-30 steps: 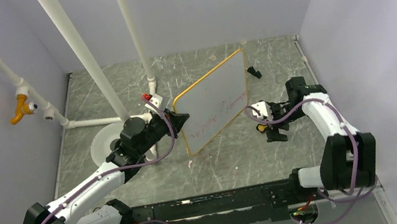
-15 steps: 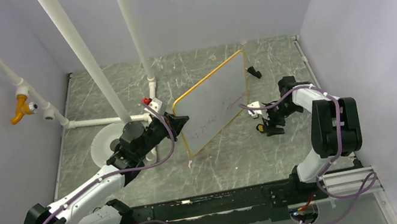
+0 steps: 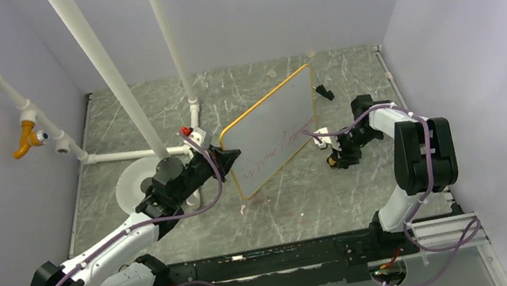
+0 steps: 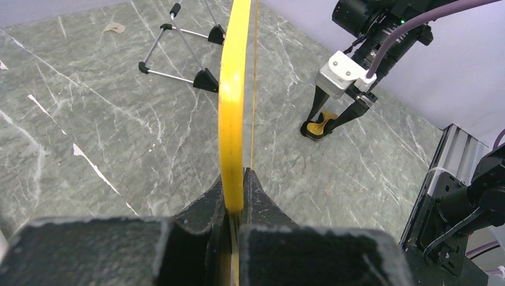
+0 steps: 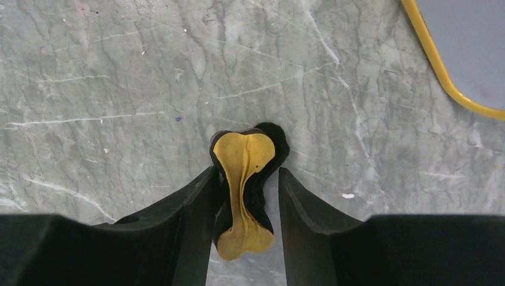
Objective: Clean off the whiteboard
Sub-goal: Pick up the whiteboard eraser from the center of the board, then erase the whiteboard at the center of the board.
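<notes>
The whiteboard (image 3: pixel 276 133), white with a yellow-orange frame and a red scrawl, stands tilted on edge at mid-table. My left gripper (image 3: pixel 226 155) is shut on its near-left frame edge; in the left wrist view the yellow edge (image 4: pixel 233 89) rises from between the closed fingers (image 4: pixel 257 193). A small yellow-and-black eraser pad (image 5: pixel 244 173) lies on the table to the board's right. My right gripper (image 5: pixel 246 171) points down over it, its jaws straddling it. The left finger touches the pad and a gap shows at the right finger. From above the gripper (image 3: pixel 337 158) hides most of the eraser.
White pipes (image 3: pixel 114 81) slant up from the back left, and a round white disc (image 3: pixel 131 185) lies by their foot. A wire stand with black feet (image 4: pixel 178 53) sits behind the board. Blue and orange valves (image 3: pixel 28 138) hang on the left wall. Grey walls close in the table.
The right gripper's jaws have narrowed around the eraser and its wrist has shifted slightly left and back. The left gripper has kept holding the board in nearly the same place.
</notes>
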Available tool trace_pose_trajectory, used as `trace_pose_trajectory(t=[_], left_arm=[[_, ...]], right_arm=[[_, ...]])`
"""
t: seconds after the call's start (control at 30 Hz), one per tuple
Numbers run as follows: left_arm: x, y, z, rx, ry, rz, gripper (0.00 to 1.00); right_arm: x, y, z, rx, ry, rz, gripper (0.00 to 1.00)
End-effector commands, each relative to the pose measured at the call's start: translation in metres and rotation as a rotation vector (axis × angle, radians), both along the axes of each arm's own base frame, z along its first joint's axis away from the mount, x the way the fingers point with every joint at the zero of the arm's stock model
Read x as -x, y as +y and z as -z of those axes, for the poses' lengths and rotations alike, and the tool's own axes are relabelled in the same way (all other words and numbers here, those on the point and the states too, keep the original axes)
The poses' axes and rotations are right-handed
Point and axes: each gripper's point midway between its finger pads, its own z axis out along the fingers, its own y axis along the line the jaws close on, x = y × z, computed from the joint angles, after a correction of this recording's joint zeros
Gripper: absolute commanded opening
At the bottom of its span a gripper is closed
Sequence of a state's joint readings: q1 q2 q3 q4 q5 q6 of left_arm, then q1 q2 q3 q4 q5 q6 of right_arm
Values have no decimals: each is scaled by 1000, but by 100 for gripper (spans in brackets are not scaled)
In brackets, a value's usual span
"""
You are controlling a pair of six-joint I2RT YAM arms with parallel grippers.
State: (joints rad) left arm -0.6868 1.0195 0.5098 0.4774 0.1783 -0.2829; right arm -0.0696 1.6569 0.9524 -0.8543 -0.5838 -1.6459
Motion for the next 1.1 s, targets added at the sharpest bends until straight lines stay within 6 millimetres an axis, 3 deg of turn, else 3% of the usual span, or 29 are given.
trace_pose_trajectory(t=[0.0,0.23,0.27,0.33,0.4,0.63,0.7,0.8,0.9,1.07], left_arm=[[2,4,5,-14,-5,-6,0],[5,2,6,19,26,9,0],[5,1,6,26,38,8,0],[5,0,7,33,67,1,0],[4,-1,6,51,88,-1,0],[4,-4,7,144,199,-26,0],[5,-4,8,171,237,-33,0],[4,-4,7,212,284,-54,0],[3,-4,5,232,313,-67,0],[3,-3,2,271,361,-83,0]], right_arm=[[2,6,-3,-15,17,-23,41],[9,9,-8,-20,50,-29,20],[10,11,-12,-30,52,-26,17],[13,21,-27,-71,42,-12,0],[19,34,-43,-110,33,5,0],[57,125,-107,-248,20,2,0],[60,148,-129,-313,-43,-17,0],[47,179,-160,-375,-143,-15,0],[33,205,-167,-365,-203,38,0],[37,235,-156,-359,-251,57,0]])
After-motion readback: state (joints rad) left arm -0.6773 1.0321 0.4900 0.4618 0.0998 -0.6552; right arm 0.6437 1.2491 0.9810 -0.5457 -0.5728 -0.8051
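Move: The eraser lies on the table already between the right hand's half-open fingers, its middle within about 1 cm of the hand point. The whiteboard, its edge still held by the left hand, has its middle roughly 18 cm to the left, 7 cm ahead and 12 cm above the right hand; the black stand lies some 26 cm ahead and 2 cm to the right. From the left hand the eraser is about 30 cm to the right, about level in reach, and 21 cm below. The eraser is pinched as the right fingers shut the rest of the way, the hand creeping back only a centimetre; then it is lifted some 14 cm and swept left about 20 cm, with a slight draw back, towards the whiteboard's lower written part, the wrist rolling its left side up. Meanwhile the left hand keeps its grip on the board's edge and, almost in place, rolls by over 20 degrees, raising the board's near right side. ##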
